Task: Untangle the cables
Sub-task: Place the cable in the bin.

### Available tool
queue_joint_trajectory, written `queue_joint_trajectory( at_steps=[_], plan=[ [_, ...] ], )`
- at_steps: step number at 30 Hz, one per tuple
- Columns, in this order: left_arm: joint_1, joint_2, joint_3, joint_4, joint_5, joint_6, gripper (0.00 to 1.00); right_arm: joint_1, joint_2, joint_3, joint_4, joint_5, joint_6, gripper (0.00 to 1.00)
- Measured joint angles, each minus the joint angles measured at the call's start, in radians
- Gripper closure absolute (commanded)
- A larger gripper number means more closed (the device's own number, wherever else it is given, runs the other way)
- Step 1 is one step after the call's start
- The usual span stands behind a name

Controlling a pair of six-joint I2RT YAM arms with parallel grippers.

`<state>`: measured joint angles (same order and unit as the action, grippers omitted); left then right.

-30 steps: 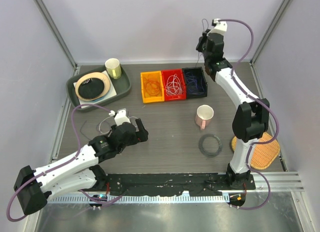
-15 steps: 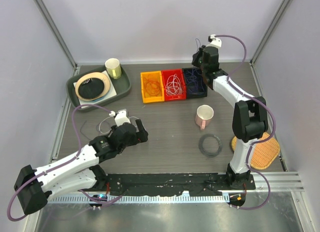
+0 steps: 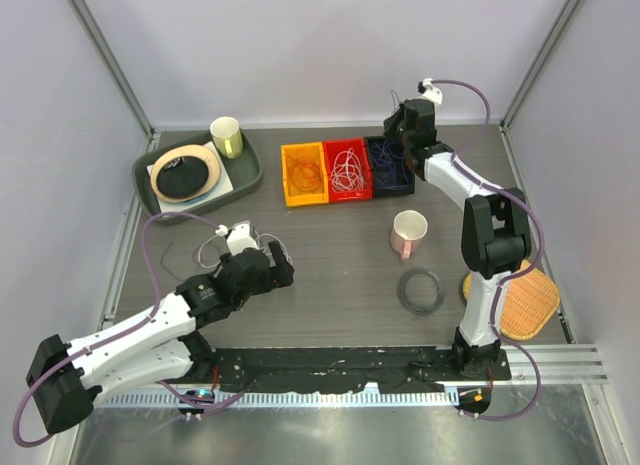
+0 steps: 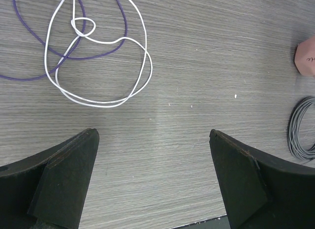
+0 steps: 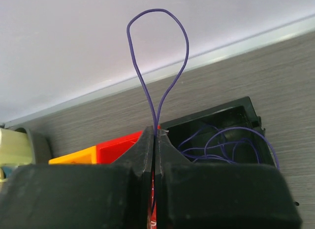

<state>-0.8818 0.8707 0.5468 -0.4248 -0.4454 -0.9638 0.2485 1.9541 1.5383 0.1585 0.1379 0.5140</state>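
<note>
A white cable (image 4: 150,69) and a purple cable (image 4: 93,56) lie looped through each other on the table, ahead and to the left of my left gripper (image 4: 152,135). That gripper is open, with only bare table between its fingers. From above, the white loop (image 3: 208,250) shows beside the left wrist and the left gripper (image 3: 284,260) hovers low. My right gripper (image 5: 155,133) is shut on a purple cable loop (image 5: 157,61) that stands up from its tips, above the black bin (image 5: 246,111) of purple cables. The top view has the right gripper (image 3: 398,135) at that bin's far edge.
Orange (image 3: 304,173), red (image 3: 347,170) and black (image 3: 390,165) bins stand in a row at the back, each holding cables. A pink mug (image 3: 408,233), a grey coiled ring (image 3: 421,290), a woven mat (image 3: 525,300), a tray with a plate (image 3: 195,175) and a cup (image 3: 227,137) are around.
My right gripper has come down and slightly left with the purple loop, to the back edge of the black bin. The left arm has shifted only slightly.
</note>
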Motion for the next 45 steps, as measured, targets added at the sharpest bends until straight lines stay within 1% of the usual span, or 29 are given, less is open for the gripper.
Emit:
queue_joint_trajectory(
  at_steps=[10,18,21,22,27,28,32,34,35,36,37,42,45],
  plan=[
    [0.001,-0.01,-0.006,0.0,0.0,-0.001,0.0,-0.035,0.154,0.0,-0.056,0.004,0.045,0.99],
    [0.001,-0.01,-0.01,0.001,0.0,-0.002,0.0,-0.035,0.206,0.007,-0.12,0.021,0.046,0.99],
    [0.001,-0.01,-0.01,0.001,0.0,-0.002,0.0,-0.034,0.22,0.008,-0.145,0.033,0.045,0.98],
    [0.002,-0.01,-0.011,0.001,0.0,-0.002,0.0,-0.034,0.225,0.011,-0.15,0.034,0.045,0.96],
    [0.002,-0.009,-0.014,0.002,0.0,-0.001,0.0,-0.034,0.266,0.077,-0.208,0.04,0.037,0.93],
    [0.002,-0.008,-0.014,0.002,0.0,-0.001,0.0,-0.034,0.272,0.087,-0.214,0.041,0.034,0.9],
    [0.002,-0.003,-0.014,0.004,0.0,-0.001,0.0,-0.034,0.278,0.129,-0.268,0.053,0.008,0.86],
    [0.002,-0.001,-0.014,0.006,0.0,-0.001,0.0,-0.034,0.278,0.152,-0.288,0.06,-0.007,0.82],
    [0.002,0.0,-0.014,0.007,0.0,-0.001,0.0,-0.034,0.278,0.159,-0.291,0.062,-0.012,0.79],
    [0.002,0.0,-0.014,0.009,0.001,-0.001,0.0,-0.034,0.278,0.166,-0.291,0.063,-0.019,0.73],
    [0.003,0.001,-0.014,0.009,0.001,-0.001,0.0,-0.034,0.277,0.169,-0.294,0.063,-0.022,0.7],
    [0.005,0.002,-0.014,0.015,0.002,0.0,0.0,-0.034,0.261,0.17,-0.326,0.061,-0.039,0.64],
    [0.005,0.002,-0.014,0.016,0.003,0.0,0.0,-0.034,0.234,0.17,-0.341,0.06,-0.041,0.62]
  ],
)
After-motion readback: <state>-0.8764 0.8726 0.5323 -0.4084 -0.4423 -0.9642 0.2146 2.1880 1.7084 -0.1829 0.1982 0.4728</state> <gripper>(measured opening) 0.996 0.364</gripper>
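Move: The right hand, shut on the purple cable, is high above the black bin: the bin's middle lies about 18 cm below it, 2 cm back and 3 cm to its right. The red bin is some 8 cm left and 3 cm back, the pink mug about 20 cm back and 7 cm right, both at table level. From the idle left hand the black bin lies roughly 33 cm ahead, 25 cm to the right and 8 cm lower. Still pinching the purple cable, the right hand lowers it about 16 cm into the black bin, drifting some 3 cm right while the fingers tip about 20 degrees further down. Near the lowest point the fingers begin to part, opening about a third to loosen their pinch on the cable, and the hand then backs up roughly 3 cm. ##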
